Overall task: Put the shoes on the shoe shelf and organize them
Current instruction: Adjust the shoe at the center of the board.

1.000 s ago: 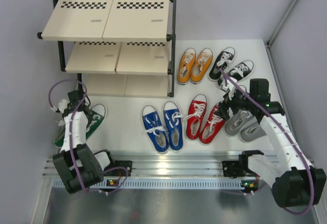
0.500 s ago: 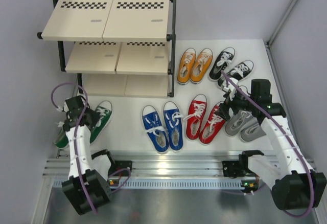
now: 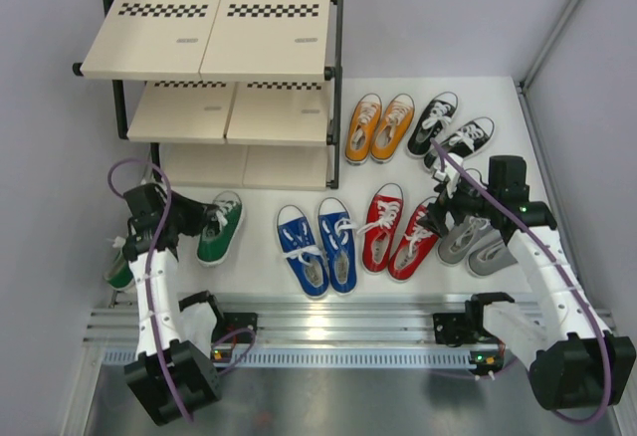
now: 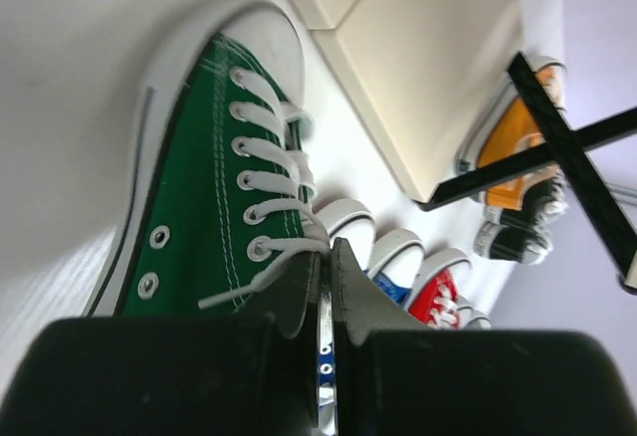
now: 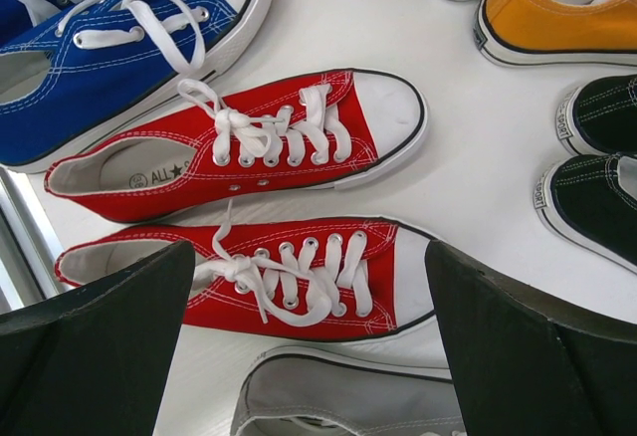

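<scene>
My left gripper (image 3: 191,220) is shut on the laces of a green shoe (image 3: 221,228), which points toward the shoe shelf (image 3: 219,38). In the left wrist view that green shoe (image 4: 204,187) fills the left side, with the jaws pressed together at the knot of its laces. The other green shoe (image 3: 116,273) lies mostly hidden behind the left arm. My right gripper (image 3: 439,219) hangs open over the right-hand red shoe (image 5: 299,277), its fingers apart on either side, touching nothing.
Blue shoes (image 3: 317,247), red shoes (image 3: 398,229) and grey shoes (image 3: 476,243) lie in a row at the front. Orange shoes (image 3: 379,127) and black shoes (image 3: 453,132) lie behind them, right of the shelf. All shelf boards are bare.
My left gripper closed on the green shoe and carried it right, away from its mate, to the front of the shelf. The right arm barely moved.
</scene>
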Robot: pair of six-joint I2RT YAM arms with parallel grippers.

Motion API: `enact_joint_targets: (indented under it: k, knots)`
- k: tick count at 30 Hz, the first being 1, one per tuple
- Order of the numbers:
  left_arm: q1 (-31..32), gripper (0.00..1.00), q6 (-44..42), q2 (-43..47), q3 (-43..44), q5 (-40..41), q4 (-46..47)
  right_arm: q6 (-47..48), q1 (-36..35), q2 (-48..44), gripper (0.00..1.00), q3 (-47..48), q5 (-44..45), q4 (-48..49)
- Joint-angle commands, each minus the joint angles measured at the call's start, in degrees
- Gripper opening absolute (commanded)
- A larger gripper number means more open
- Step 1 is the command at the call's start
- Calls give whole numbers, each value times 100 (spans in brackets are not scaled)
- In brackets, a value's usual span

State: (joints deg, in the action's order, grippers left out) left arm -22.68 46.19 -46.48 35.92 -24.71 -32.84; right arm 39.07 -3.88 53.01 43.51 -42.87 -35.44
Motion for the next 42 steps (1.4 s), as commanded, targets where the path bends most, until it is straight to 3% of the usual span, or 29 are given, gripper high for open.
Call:
enact_joint_targets:
  k: [1,14,22,31,36,39,41,42]
  knots:
    - [26,0,398,122,-23,-701,1077,162,54,-98,99,0,-222,99]
    - [35,0,759,16,-173,-561,2061,215,63,-37,100,18,-257,55]
    - [26,0,540,-98,-410,-605,2106,233,54,-2,99,35,-292,37]
    - [26,0,-584,-186,-683,-263,1036,277,63,-19,99,61,-388,-68]
    - [27,37,-1217,-159,-297,388,560,329,63,7,99,70,-450,-121]
    - [26,52,-1455,-300,-17,467,358,338,54,-2,99,88,-468,-156]
    - [27,57,-1735,-309,186,598,78,347,63,-2,99,105,-494,-182]
    - [26,66,-1806,-292,344,651,-37,356,54,7,100,105,-503,-182]
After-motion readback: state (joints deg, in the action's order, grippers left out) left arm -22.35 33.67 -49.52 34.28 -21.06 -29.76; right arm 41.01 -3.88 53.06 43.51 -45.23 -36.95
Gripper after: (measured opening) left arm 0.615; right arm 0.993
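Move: The left gripper, already shut on the laces, has the green shoe hanging below it, its middle some 6 cm down, 1 cm back and 2 cm to the right. The bare landing spot lies about 12 cm below, 1 cm back and 3 cm right. The left blue shoe is some 8 cm back and 25 cm right; the lowest shelf board is about 18 cm ahead, 9 cm right. From the right gripper the landing spot is roughly 52 cm left, level in reach. Keep the left fingers pinched on the green shoe's laces and raise them forward about 3 cm, tipping the fingertips up some 10 degrees. Then lower the shoe roughly 6.5 cm onto the bare board, drawing back 3 cm as you go. Open the fingers past half to let go of the laces, rolling the hand's left side up slightly, and lift just clear by about 2 cm. ##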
